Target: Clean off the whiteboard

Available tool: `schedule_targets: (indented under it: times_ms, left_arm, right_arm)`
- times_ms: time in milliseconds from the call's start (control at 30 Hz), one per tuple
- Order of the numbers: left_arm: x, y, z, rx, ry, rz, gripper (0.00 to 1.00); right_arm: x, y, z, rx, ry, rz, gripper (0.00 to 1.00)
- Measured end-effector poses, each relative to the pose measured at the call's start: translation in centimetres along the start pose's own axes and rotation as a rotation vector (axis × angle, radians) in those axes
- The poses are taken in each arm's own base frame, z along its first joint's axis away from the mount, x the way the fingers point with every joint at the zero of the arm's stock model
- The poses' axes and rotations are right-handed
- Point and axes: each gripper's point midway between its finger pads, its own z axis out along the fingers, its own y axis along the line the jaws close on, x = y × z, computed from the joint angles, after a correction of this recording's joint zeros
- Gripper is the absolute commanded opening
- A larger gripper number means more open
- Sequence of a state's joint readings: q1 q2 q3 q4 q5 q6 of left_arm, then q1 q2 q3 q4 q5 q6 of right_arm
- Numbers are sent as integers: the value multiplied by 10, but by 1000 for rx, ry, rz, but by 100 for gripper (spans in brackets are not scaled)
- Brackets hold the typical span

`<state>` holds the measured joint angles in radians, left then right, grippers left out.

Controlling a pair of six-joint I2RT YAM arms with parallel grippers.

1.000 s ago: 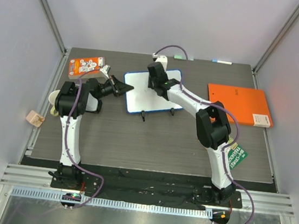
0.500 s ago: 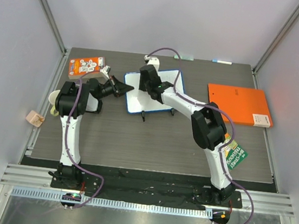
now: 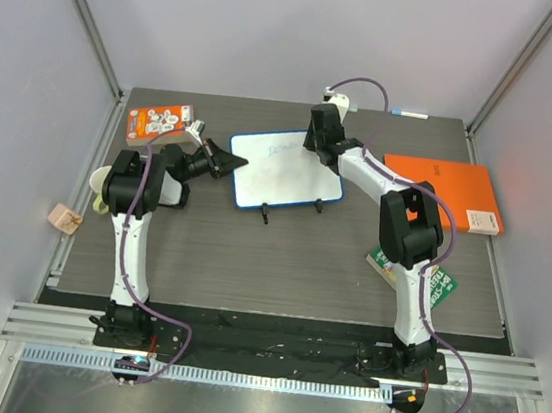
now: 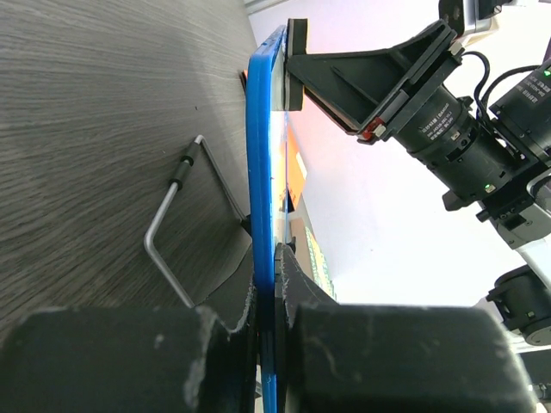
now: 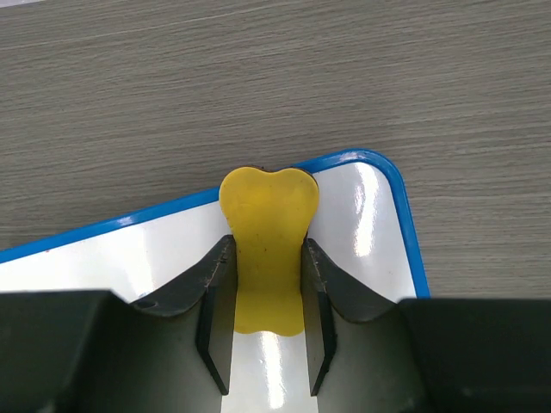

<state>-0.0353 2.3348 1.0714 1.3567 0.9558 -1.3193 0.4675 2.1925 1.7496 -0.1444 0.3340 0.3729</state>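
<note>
The whiteboard (image 3: 285,175), white with a thin blue frame, stands tilted on the dark table with faint scribbles near its far edge. My left gripper (image 3: 226,163) is shut on the frame at the board's left edge, and in the left wrist view its jaws (image 4: 267,280) pinch the blue frame (image 4: 261,172) edge-on. My right gripper (image 3: 321,137) is at the board's far right corner. In the right wrist view it (image 5: 268,258) is shut on a yellow eraser (image 5: 269,206) that presses on the white surface (image 5: 366,232) by the rounded corner.
An orange folder (image 3: 442,192) lies right of the board, with a green packet (image 3: 434,286) nearer the right arm. An orange card pack (image 3: 161,120) sits at the far left and a marker (image 3: 408,113) at the back edge. The board's wire stand (image 4: 172,232) rests on the table.
My right gripper with the eraser went from the board's far middle a little leftward, then swept right to the far right corner. The left gripper and the board have not moved.
</note>
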Motion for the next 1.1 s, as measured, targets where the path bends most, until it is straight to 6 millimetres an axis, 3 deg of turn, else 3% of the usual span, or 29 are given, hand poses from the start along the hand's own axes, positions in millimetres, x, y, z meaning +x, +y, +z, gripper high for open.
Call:
schedule_targets:
  times_ms: [400, 500, 700, 867, 967, 1100]
  left_arm:
    - [0, -1, -1, 4, 6, 5, 0]
    - [0, -1, -1, 4, 6, 6, 0]
    - [1, 1, -1, -2, 7, -3, 0]
    - [2, 4, -1, -11, 10, -20, 0]
    - [3, 5, -2, -15, 10, -31, 0]
    - [2, 6, -1, -16, 7, -30, 0]
  right_arm:
    - [13, 28, -15, -37, -32, -23, 2]
    - [21, 50, -21, -78, -29, -44, 1]
    - [37, 120, -33, -239, -19, -84, 1]
    - [49, 162, -38, -345, -5, -95, 1]
    - [50, 165, -37, -352, -1, -79, 1]
    - [42, 150, -33, -330, -1, -30, 1]
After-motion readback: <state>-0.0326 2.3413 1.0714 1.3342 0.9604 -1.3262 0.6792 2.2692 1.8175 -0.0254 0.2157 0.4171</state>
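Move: The faint blue writing left on the whiteboard is about 8 cm to the left of the right hand and 3 cm back, a touch lower. The whiteboard's middle lies roughly 5 cm left and 7 cm back, and the green marker about 7 cm right and 15 cm ahead on the table. From the left hand, shut on the whiteboard's left edge, the writing is some 10 cm to the right and 4 cm ahead. Keeping the yellow eraser pinched and against the whiteboard, the right hand sweeps it left along the upper part, from near the right corner past the writing towards the left edge, about 17 cm and some 5 cm back, then starts back right by 1–2 cm. The wrist turns nearly 20 degrees counter-clockwise; the left fingers keep the board's left edge pinched. ##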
